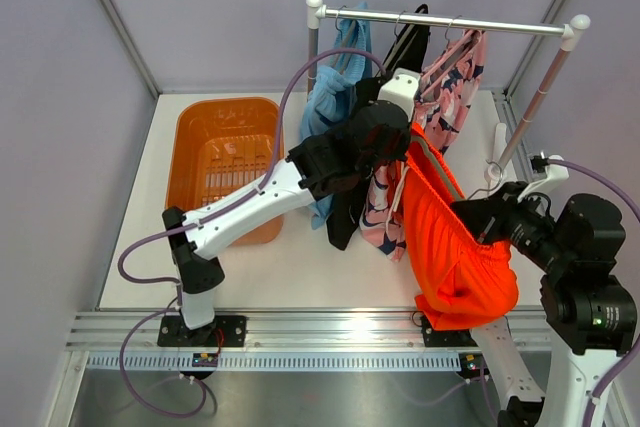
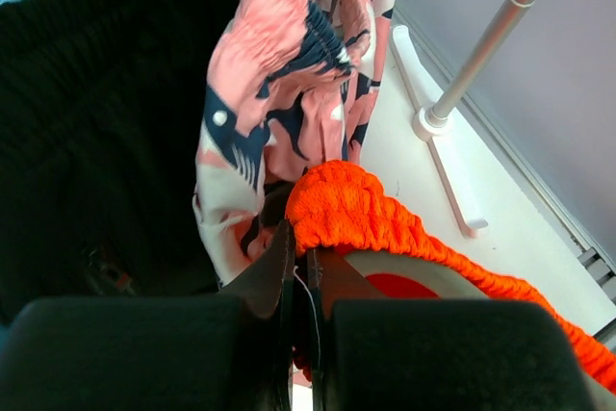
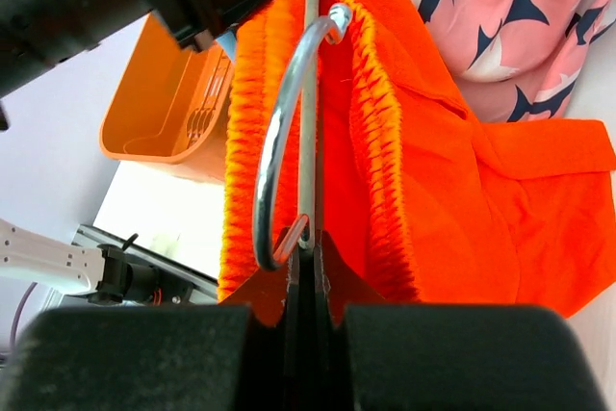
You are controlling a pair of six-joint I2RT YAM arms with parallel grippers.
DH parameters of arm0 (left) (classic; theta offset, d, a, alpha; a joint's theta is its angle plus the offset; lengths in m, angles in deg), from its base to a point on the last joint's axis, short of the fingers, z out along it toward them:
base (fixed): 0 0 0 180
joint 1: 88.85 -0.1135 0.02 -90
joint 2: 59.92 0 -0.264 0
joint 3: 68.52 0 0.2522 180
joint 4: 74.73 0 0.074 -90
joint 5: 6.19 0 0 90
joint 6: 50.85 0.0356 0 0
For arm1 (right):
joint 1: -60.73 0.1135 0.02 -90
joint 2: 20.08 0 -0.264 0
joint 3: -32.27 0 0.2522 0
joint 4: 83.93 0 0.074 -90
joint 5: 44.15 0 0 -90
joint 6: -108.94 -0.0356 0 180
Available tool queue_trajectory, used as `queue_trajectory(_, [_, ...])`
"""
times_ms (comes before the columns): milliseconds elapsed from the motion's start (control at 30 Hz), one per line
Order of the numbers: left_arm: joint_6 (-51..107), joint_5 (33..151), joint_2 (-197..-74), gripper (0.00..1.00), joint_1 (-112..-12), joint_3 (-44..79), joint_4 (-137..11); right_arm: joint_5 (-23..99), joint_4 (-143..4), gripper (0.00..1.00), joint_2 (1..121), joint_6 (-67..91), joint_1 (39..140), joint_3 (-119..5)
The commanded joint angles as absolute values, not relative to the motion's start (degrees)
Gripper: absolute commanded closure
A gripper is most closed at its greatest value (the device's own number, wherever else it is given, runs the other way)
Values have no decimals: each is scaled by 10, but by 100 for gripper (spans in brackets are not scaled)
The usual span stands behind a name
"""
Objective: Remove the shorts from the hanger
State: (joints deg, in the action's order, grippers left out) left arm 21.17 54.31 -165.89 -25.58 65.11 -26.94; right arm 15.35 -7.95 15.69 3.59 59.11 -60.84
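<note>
The bright orange shorts (image 1: 452, 247) hang stretched between my two grippers, off the rail. My left gripper (image 2: 300, 247) is shut on their ribbed waistband (image 2: 351, 207); in the top view it (image 1: 407, 139) is at the shorts' upper end. My right gripper (image 3: 308, 245) is shut on the hanger's grey neck by the hook (image 3: 274, 132), with the orange shorts (image 3: 433, 190) draped around it; in the top view it (image 1: 482, 223) is at their right side. The pink patterned shorts (image 1: 452, 82), black shorts (image 1: 345, 217) and light blue shorts (image 1: 330, 97) hang on the rail (image 1: 450, 22).
An orange basket (image 1: 220, 162) stands on the table to the left and shows in the right wrist view (image 3: 173, 93). The rack's right post (image 2: 491, 40) and its white foot (image 2: 443, 180) are near the left gripper. Walls close in on both sides.
</note>
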Motion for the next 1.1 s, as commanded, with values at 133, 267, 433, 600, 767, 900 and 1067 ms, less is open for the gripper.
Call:
queue_trajectory(133, [242, 558, -1679, 100, -283, 652, -294, 70, -108, 100, 133, 29, 593, -669])
queue_trajectory(267, [241, 581, -1665, 100, -281, 606, -306, 67, -115, 100, 133, 26, 593, -687])
queue_trajectory(433, [243, 601, -1626, 100, -278, 535, -344, 95, -134, 100, 128, 18, 593, -703])
queue_trajectory(600, [240, 619, -1612, 100, -273, 479, -361, 102, -179, 100, 124, 1, 593, -705])
queue_trajectory(767, [262, 641, -1571, 100, -241, 426, -414, 135, -211, 100, 128, -5, 593, -689])
queue_trajectory(900, [289, 644, -1520, 100, -197, 390, -457, 164, -257, 100, 135, -14, 593, -668])
queue_trajectory(1067, [374, 697, -1475, 100, -103, 382, -484, 216, -317, 100, 145, -21, 593, -623])
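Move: My left hand already pinches the front waistband corner of the red shorts; their middle lies about 9 cm back, 9 cm right and 12 cm below. The hanger runs back from these fingers, its middle some 7 cm back, 9 cm right, about level. The pink shorts hang roughly 9 cm ahead, 5 cm right; the black garment 8 cm ahead, 5 cm left. My right hand grips the hanger's neck, its middle about 9 cm ahead, 5 cm left. I keep the waistband pinched in my left hand and draw it down about 7 cm off the far end of the hanger, then sweep back beneath the hanger, some 12 cm back in all, curving up slightly at the end and turning about 25 degrees clockwise. My right hand keeps the hanger's neck and, after easing back slightly, lifts some 7 cm, tipping its fingers up. ##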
